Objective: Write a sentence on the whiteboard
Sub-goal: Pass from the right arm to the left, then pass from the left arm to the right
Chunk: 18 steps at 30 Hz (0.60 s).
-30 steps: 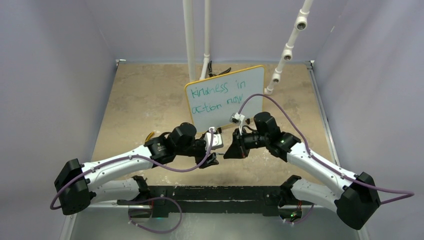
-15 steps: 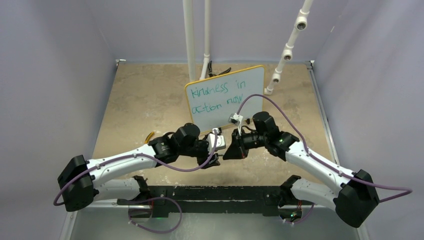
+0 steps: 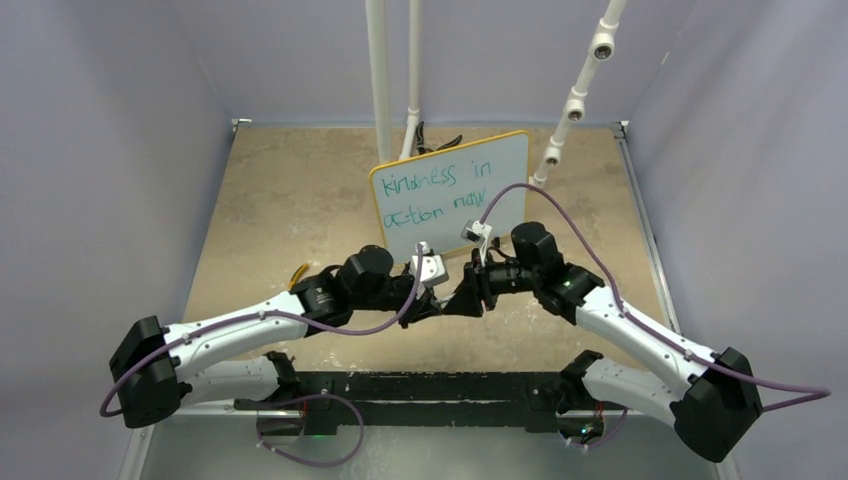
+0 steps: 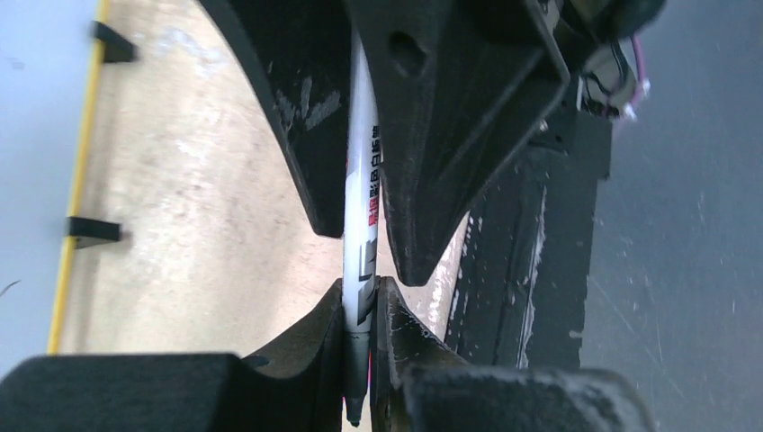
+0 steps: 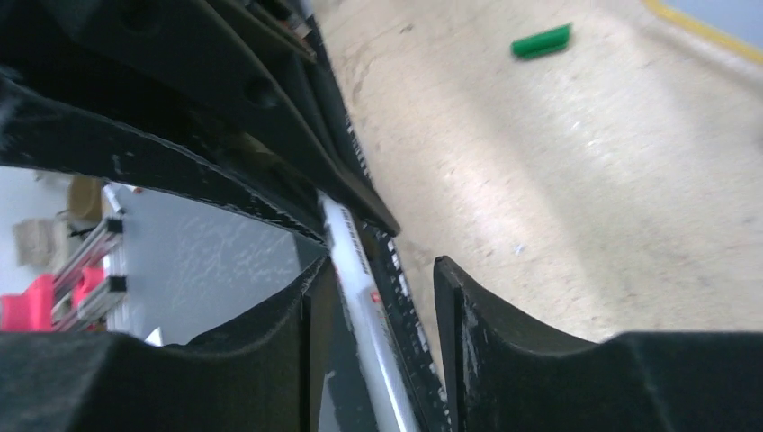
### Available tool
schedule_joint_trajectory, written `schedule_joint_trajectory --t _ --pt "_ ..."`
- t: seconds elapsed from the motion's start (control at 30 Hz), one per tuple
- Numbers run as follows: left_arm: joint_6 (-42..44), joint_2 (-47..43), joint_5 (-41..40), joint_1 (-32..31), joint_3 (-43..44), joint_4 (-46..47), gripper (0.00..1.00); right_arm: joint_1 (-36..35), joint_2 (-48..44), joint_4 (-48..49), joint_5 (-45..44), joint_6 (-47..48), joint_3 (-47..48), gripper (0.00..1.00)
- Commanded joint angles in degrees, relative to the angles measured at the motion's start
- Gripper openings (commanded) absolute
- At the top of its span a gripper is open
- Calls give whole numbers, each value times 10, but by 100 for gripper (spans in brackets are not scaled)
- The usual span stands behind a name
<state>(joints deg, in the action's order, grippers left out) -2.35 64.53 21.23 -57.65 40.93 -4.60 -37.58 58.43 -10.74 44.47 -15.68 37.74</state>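
Observation:
The whiteboard [image 3: 450, 195] stands upright at mid-table, yellow-framed, with the teal sentence [image 3: 432, 188] reading "kindness in action now". Just in front of it my two grippers meet tip to tip. My left gripper [image 3: 440, 302] [image 4: 360, 292] is shut on the white marker pen [image 4: 361, 216], whose dark tip points back toward the wrist. My right gripper [image 3: 463, 300] [image 5: 380, 270] is open. The marker pen [image 5: 358, 279] lies against its left finger, with a gap on the other side. In the left wrist view, the whiteboard's frame [image 4: 77, 180] shows at the left.
A green marker cap [image 5: 542, 41] lies on the tan tabletop near the board. White pipes [image 3: 378, 80] and a jointed pipe [image 3: 575, 100] rise behind the board. A black rail [image 3: 430, 385] runs along the near edge between the arm bases.
The left gripper has closed onto the marker and the right gripper has opened off it. Both wrists shifted slightly, tips now touching.

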Motion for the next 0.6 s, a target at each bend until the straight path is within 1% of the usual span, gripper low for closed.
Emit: schedule_joint_trajectory --t 0.0,0.07,0.17,0.23,0.27,0.33,0.4,0.47,0.57 --pt "-103 -45 -101 0 -21 66 0 -3 -31 91 -103 -71 4 52" --pt "-143 -56 -132 1 -52 93 0 -3 -46 132 -144 -105 -7 57" --pt "-202 -77 -186 1 -101 137 0 -3 -80 190 -202 -158 -28 69" --pt "-228 -90 -208 1 -127 168 0 -3 -107 237 -233 -199 -52 75" --pt "-245 -96 -210 1 -139 188 0 -3 -120 266 -242 -222 -68 77" --pt "-273 -105 -211 1 -172 248 0 -3 -142 345 -254 -267 -111 80" --pt "-291 -112 -231 0 -192 288 0 -3 -149 433 -272 -315 -143 80" --pt "-302 -117 -238 1 -204 316 0 -3 -145 489 -263 -343 -166 80" --pt "-312 -120 -236 1 -213 346 0 -3 -129 520 -252 -358 -178 80"
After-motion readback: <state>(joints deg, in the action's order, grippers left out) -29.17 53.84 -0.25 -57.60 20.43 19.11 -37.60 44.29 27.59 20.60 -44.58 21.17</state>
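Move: The marker is already pinched near its nib end by the left fingers. Its middle is about 4 cm to the left hand's right, 1 cm ahead and 2 cm up, and right at the right hand's point, between half-open fingers. From the left hand the green cap on the table lies roughly 8 cm ahead, 12 cm left and 15 cm below; the whiteboard's middle stands some 25 cm ahead, 4 cm right and 5 cm below. Up and forward the right hand draws off the marker, about 7 cm up and 5 cm out, its fingers spreading wider while it turns some 30 degrees clockwise and its fingertips tip up to level. Keeping its pinch on the marker, the left hand backs off to its left and forward, 3 cm or so each way, bobbing up before settling slightly lower, nearer the cap, and swings counter-clockwise with its fingertips lifting. ##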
